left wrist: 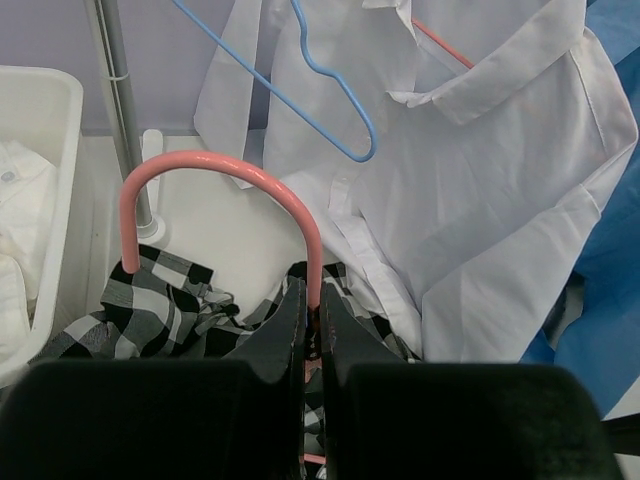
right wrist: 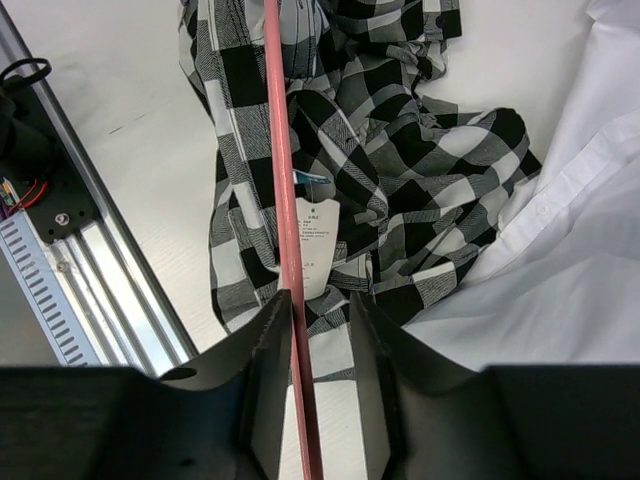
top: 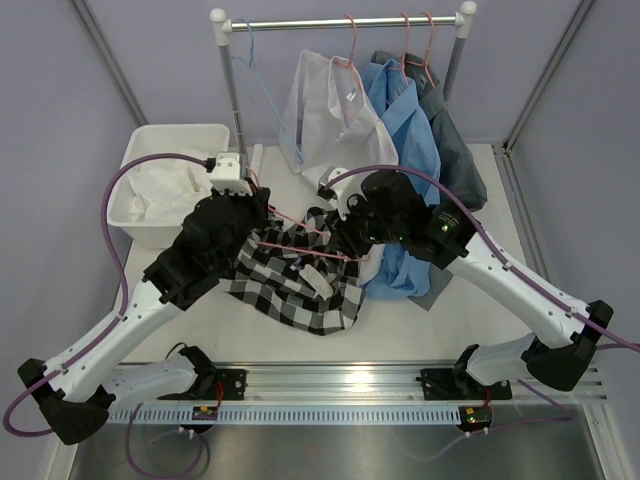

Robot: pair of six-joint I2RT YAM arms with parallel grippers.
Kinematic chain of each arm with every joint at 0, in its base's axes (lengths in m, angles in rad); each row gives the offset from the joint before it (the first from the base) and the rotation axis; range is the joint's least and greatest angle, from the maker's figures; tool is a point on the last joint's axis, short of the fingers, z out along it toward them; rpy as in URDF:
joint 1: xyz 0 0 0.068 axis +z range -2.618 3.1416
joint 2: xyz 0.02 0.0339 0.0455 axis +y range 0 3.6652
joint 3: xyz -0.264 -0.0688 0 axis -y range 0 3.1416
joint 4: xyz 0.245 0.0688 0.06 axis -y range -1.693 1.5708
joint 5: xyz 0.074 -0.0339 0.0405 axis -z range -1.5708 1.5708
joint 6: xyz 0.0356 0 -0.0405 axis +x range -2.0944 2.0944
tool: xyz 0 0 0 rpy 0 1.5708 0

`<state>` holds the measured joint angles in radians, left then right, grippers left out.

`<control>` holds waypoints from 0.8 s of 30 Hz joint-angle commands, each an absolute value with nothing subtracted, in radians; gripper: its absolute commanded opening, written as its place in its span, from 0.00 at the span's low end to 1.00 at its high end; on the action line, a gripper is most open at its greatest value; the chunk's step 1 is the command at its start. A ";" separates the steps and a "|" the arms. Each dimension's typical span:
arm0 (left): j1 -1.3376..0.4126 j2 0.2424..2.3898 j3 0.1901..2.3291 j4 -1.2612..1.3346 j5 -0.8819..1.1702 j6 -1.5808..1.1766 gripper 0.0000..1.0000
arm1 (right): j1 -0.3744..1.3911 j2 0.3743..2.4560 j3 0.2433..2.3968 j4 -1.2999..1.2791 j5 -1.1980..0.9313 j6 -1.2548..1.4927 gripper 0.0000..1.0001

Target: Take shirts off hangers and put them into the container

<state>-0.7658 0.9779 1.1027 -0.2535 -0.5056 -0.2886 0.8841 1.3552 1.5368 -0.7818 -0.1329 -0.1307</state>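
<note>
The black-and-white check shirt (top: 290, 285) lies crumpled on the table between my arms, under a pink hanger (left wrist: 215, 165). My left gripper (left wrist: 312, 300) is shut on that hanger just below its hook. In the right wrist view the hanger's long pink bar (right wrist: 283, 180) runs between my right gripper's (right wrist: 320, 305) jaws. It rests against one finger with a gap to the other, so this gripper is open. The white container (top: 150, 140) at the back left holds a white shirt (top: 165, 190). White (top: 325, 120), light blue (top: 410, 130) and dark grey (top: 455, 150) shirts hang from the rail.
The metal rail (top: 340, 20) on grey posts crosses the back, with an empty light blue hanger (top: 250, 65) on it. Its left post (left wrist: 120, 110) stands beside the container. An aluminium track (right wrist: 90, 240) runs along the table's near edge.
</note>
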 commanded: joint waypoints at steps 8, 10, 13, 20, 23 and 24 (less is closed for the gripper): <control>-0.770 0.943 1.106 -0.189 -0.443 -0.304 0.00 | 0.893 1.361 1.542 -0.738 -0.123 -0.124 0.04; -0.770 0.934 1.101 -0.190 -0.420 -0.281 0.00 | 0.893 1.351 1.525 -0.727 -0.115 -0.123 0.00; -0.770 0.916 1.086 -0.190 -0.410 -0.262 0.23 | 0.893 1.322 1.506 -0.736 -0.109 -0.120 0.00; -0.769 0.870 1.104 -0.247 -0.429 -0.250 0.99 | 0.893 1.227 1.424 -0.781 -0.100 -0.114 0.00; -0.767 0.856 1.124 -0.267 -0.449 -0.236 0.99 | 0.893 1.183 1.384 -0.811 -0.098 -0.098 0.00; -0.765 0.853 1.129 -0.273 -0.454 -0.226 0.99 | 0.891 1.168 1.373 -0.818 -0.094 -0.088 0.00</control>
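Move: The left gripper already pinches the pink hanger at its neck. The hanger's right-hand end lies about 13 cm to that hand's right, 7 cm back and 5 cm lower, already between the right hand's open fingers. The checkered shirt lies some 32 cm below the left hand, 6 cm to its right and 3 cm back. The container is roughly 19 cm to the left hand's left, 14 cm ahead and 27 cm below. Shut the right gripper on the bar near the hanger's right-hand end first, and only then open the left fingers wide to let go of the neck. Draw the left hand about 3 cm back and up off the hanger, while the right keeps its pinch and takes the hanger some 4 cm to the right, back and down. ##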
